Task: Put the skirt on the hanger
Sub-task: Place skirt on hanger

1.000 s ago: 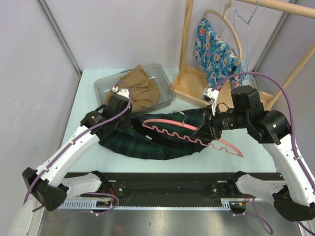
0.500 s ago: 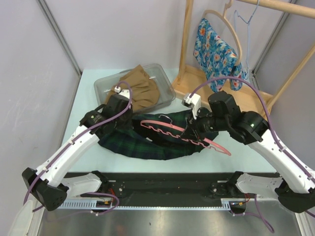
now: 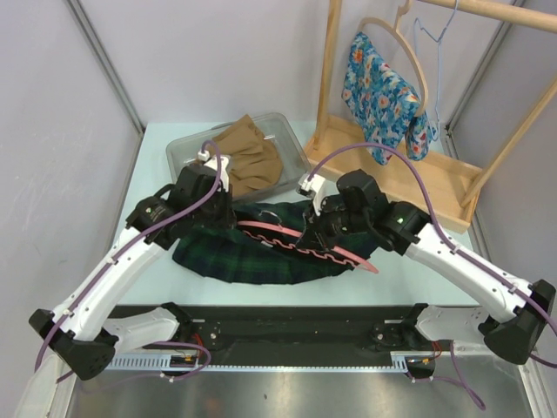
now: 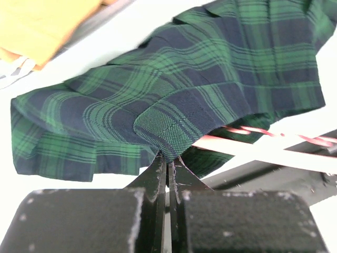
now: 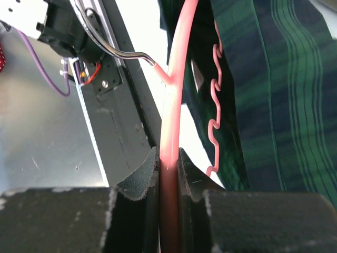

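A dark green and navy plaid skirt (image 3: 248, 261) lies bunched on the table. My left gripper (image 3: 221, 214) is shut on a fold of the skirt's waistband (image 4: 174, 129) and holds that edge slightly raised; the left wrist view shows the cloth pinched at the gripper (image 4: 168, 161). The pink plastic hanger (image 3: 278, 233) lies across the skirt, its left end near the raised fold and its right tip (image 3: 371, 269) poking past the hem. My right gripper (image 5: 168, 158) is shut on the hanger's bar (image 5: 171, 116), with the notched lower bar and skirt (image 5: 274, 89) beside it.
A clear bin (image 3: 186, 144) with a tan garment (image 3: 248, 157) stands behind the skirt. A wooden rack (image 3: 409, 170) at the back right carries a floral garment (image 3: 379, 91) and a blue wire hanger (image 3: 432, 48). A black rail (image 3: 287, 320) runs along the near edge.
My right arm has swung left, carrying the pink hanger leftward across the skirt toward the held fold. My left gripper has stayed nearly in place, keeping its grip on the skirt.
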`<state>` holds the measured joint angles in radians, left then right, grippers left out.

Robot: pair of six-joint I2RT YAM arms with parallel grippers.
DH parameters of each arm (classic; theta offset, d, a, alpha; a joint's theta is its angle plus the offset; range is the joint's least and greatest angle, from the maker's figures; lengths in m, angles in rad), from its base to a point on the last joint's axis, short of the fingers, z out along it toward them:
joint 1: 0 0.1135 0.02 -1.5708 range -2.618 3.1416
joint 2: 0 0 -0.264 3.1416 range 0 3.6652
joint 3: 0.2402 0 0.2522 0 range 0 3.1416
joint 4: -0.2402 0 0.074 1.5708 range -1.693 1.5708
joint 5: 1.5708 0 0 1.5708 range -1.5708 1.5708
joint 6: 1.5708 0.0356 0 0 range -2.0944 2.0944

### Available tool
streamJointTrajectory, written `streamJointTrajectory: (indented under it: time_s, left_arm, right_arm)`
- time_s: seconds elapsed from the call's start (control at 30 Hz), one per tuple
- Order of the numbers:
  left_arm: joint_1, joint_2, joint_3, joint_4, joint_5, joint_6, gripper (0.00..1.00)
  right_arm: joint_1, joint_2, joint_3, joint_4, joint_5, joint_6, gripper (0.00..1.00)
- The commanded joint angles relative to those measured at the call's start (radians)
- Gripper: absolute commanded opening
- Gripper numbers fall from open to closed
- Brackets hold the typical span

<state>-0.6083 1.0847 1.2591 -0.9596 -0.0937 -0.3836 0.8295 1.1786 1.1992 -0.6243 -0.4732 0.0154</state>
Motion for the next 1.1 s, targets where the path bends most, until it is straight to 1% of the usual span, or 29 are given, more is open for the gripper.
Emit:
streamJointTrajectory:
  time_s: [0.0, 0.03, 0.13, 0.37, 0.4, 0.43, 0.5, 0.53, 0.57, 0.6, 0.63, 0.67, 0.7, 0.73, 0.77, 0.83, 0.9, 1.0, 1.07]
  left_arm:
    - [0.005, -0.026, 0.03, 0.016, 0.122, 0.0, 0.0]
    - [0.004, -0.031, 0.023, 0.025, 0.159, -0.003, 0.0]
    - [0.005, -0.035, 0.0, 0.054, 0.201, -0.011, 0.0]
    - [0.004, -0.022, 0.003, 0.082, 0.259, 0.003, 0.0]
    - [0.005, -0.016, 0.0, 0.082, 0.256, 0.012, 0.02]
    - [0.005, -0.013, 0.0, 0.082, 0.255, 0.018, 0.14]
    - [0.004, -0.012, -0.003, 0.087, 0.223, 0.029, 0.4]
    - [0.005, -0.012, -0.001, 0.09, 0.198, 0.032, 0.6]
    - [0.004, -0.014, -0.001, 0.094, 0.177, 0.035, 0.67]
    - [0.005, -0.022, -0.004, 0.102, 0.122, 0.038, 0.73]
    - [0.004, -0.043, -0.013, 0.134, 0.095, 0.038, 0.81]
    - [0.005, -0.058, -0.024, 0.151, 0.047, 0.04, 0.82]
    - [0.005, -0.069, -0.035, 0.159, -0.045, 0.022, 0.84]
    - [0.007, -0.089, -0.038, 0.166, -0.081, 0.012, 0.85]
    - [0.007, -0.097, -0.038, 0.168, -0.115, 0.009, 0.85]
    - [0.007, -0.133, -0.043, 0.168, -0.187, 0.009, 0.85]
    - [0.007, -0.169, -0.062, 0.173, -0.221, 0.026, 0.85]
    - [0.007, -0.252, -0.09, 0.188, -0.277, 0.048, 0.87]
    - [0.007, -0.308, -0.099, 0.202, -0.264, 0.072, 0.89]
  right_arm:
    - [0.017, 0.022, -0.041, 0.286, -0.036, 0.038, 0.0]
    - [0.026, 0.026, -0.064, 0.313, -0.041, 0.041, 0.0]
    - [0.031, 0.038, -0.102, 0.394, -0.062, 0.047, 0.0]
    - [0.031, 0.061, -0.188, 0.517, -0.122, 0.064, 0.0]
    - [0.031, 0.059, -0.196, 0.549, -0.125, 0.069, 0.0]
    - [0.031, 0.058, -0.205, 0.566, -0.139, 0.078, 0.0]
    - [0.031, 0.056, -0.227, 0.616, -0.154, 0.084, 0.0]
    - [0.031, 0.061, -0.231, 0.615, -0.169, 0.09, 0.0]
    - [0.031, 0.064, -0.236, 0.668, -0.177, 0.092, 0.0]
    - [0.03, 0.07, -0.246, 0.682, -0.182, 0.095, 0.0]
    - [0.03, 0.075, -0.253, 0.698, -0.198, 0.101, 0.0]
    - [0.028, 0.079, -0.26, 0.736, -0.209, 0.113, 0.0]
    - [0.019, 0.094, -0.276, 0.756, -0.22, 0.123, 0.0]
    - [0.013, 0.102, -0.285, 0.777, -0.238, 0.133, 0.0]
    - [0.007, 0.11, -0.294, 0.829, -0.251, 0.159, 0.0]
    - [-0.01, 0.131, -0.315, 0.874, -0.283, 0.182, 0.0]
    - [-0.021, 0.148, -0.323, 0.914, -0.312, 0.201, 0.0]
    - [-0.038, 0.159, -0.326, 0.925, -0.335, 0.202, 0.0]
    - [-0.049, 0.165, -0.326, 0.922, -0.344, 0.201, 0.0]
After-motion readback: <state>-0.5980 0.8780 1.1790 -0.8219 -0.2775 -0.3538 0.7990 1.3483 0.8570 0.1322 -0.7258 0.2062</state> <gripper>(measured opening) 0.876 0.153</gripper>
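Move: The left hand holds the skirt by its waist corner. The pink hanger's left arm already reaches in there, its visible end about 2 cm to the right and 1 cm lower. The tray with the brown cloth sits some 22 cm ahead, 3 cm right and 20 cm below. From the right hand, which grips the hanger bar, that waist corner is about 20 cm left, 6 cm ahead and 1 cm lower, and the wooden rack's base roughly 26 cm ahead, 21 cm right and 20 cm down. Leftward and down, about 6 cm each way, the right hand feeds the still-gripped hanger farther into the skirt's waist, its fingers tilting up some 15 degrees towards level. The left hand first draws the pinched corner about 3 cm right and a little back over the hanger end, opens wide to let go, then leaves leftward and up, tipping its fingers up. ##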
